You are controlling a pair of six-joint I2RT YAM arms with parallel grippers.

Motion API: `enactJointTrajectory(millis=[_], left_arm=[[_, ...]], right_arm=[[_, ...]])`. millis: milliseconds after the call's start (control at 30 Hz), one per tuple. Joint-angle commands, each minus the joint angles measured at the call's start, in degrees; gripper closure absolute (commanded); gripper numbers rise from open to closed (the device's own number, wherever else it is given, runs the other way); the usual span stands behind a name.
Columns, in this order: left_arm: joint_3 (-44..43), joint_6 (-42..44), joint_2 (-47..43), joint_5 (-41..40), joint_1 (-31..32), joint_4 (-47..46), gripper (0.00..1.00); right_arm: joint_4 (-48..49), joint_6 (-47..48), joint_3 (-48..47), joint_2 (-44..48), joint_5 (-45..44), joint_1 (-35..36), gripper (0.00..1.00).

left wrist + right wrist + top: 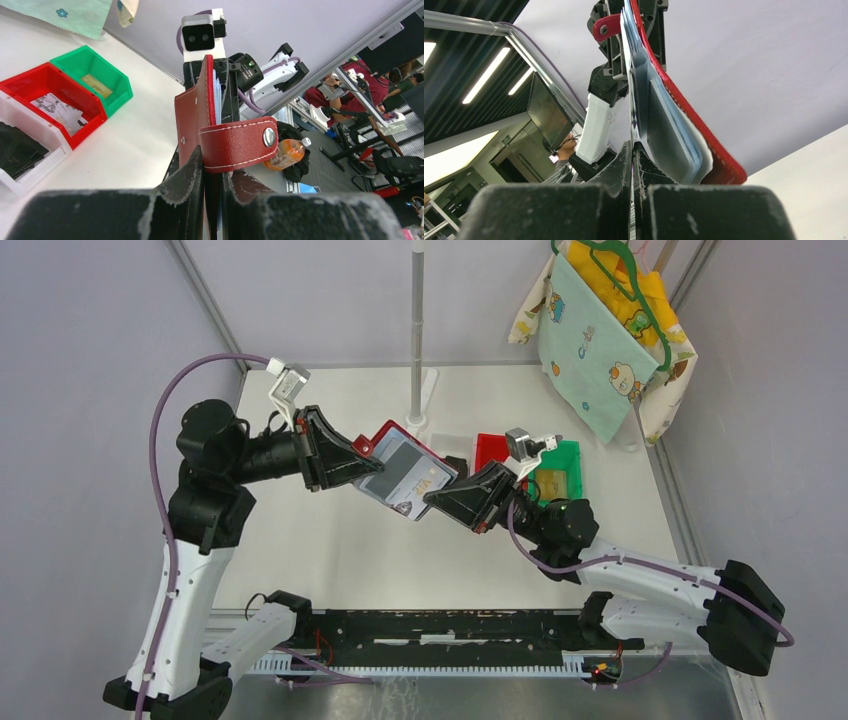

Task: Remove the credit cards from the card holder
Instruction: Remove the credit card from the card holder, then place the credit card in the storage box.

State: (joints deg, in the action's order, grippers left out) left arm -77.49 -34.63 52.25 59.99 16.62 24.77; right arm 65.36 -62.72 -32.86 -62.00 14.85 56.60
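Note:
The red card holder (386, 433) hangs open above the table's middle, and my left gripper (372, 466) is shut on its left end. In the left wrist view the holder (194, 112) stands up from between the fingers, its snap strap (240, 145) folded to the right. Grey-blue credit cards (405, 472) lie in its pockets. My right gripper (432, 498) is shut on the lower edge of one pale card (428, 486). Seen from the right wrist, that thin card (633, 117) runs down between the closed fingertips of the gripper (632, 150), beside the holder (694, 122).
A red bin (488, 445) and a green bin (572, 452) sit right of the holder, behind the right arm. A white bin (47, 165) holds a black item. A metal pole (417, 330) stands at the back. Printed cloths on a hanger (600, 340) hang at the back right.

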Motion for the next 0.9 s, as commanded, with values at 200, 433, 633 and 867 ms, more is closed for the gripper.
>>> enactJointTrajectory(millis=[200, 433, 633, 867], left_arm=[[-6.4, 10.8, -0.1, -5.6, 0.0, 5.5, 0.98], [-8.2, 15.4, 1.3, -8.1, -0.1, 10.0, 0.98], [-9.5, 17.1, 2.2, -10.5, -0.1, 11.0, 0.98], [-10.2, 19.1, 2.7, -11.7, 0.0, 12.8, 0.98]], right_arm=[[-10.6, 3.2, 1.5, 7.9, 1.7, -4.2, 1.00], [-31.9, 9.8, -2.0, 16.1, 6.0, -10.9, 1.00], [-56.8, 20.7, -10.2, 16.0, 8.6, -18.0, 1.00], [-79.6, 35.0, -20.8, 8.0, 5.5, -27.2, 1.00]])
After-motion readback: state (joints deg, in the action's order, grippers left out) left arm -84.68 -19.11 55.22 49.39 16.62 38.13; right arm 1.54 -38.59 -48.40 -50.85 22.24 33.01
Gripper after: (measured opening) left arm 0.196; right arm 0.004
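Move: The right gripper already pinches the card, still overlapping the opened card holder, whose middle is about 4 cm ahead of and 3 cm left of this hand, some 2 cm higher. The red box lies roughly 18 cm ahead, 15 cm right and 37 cm below; the white box is 10 cm left of the red one, the green box 11 cm right of it. From the left hand the red box is about 16 cm ahead, 21 cm right, 41 cm below. Draw the pinched card clear of the holder with the right gripper: ease off slowly to the right and down, then swing faster forward, about 10 cm ahead and 7 cm each right and down, towards the red box. Tip the raised fingers down some 40 degrees while turning clockwise, grip shut. Keep the left gripper closed on the holder, shifting it about 3 cm forward. ##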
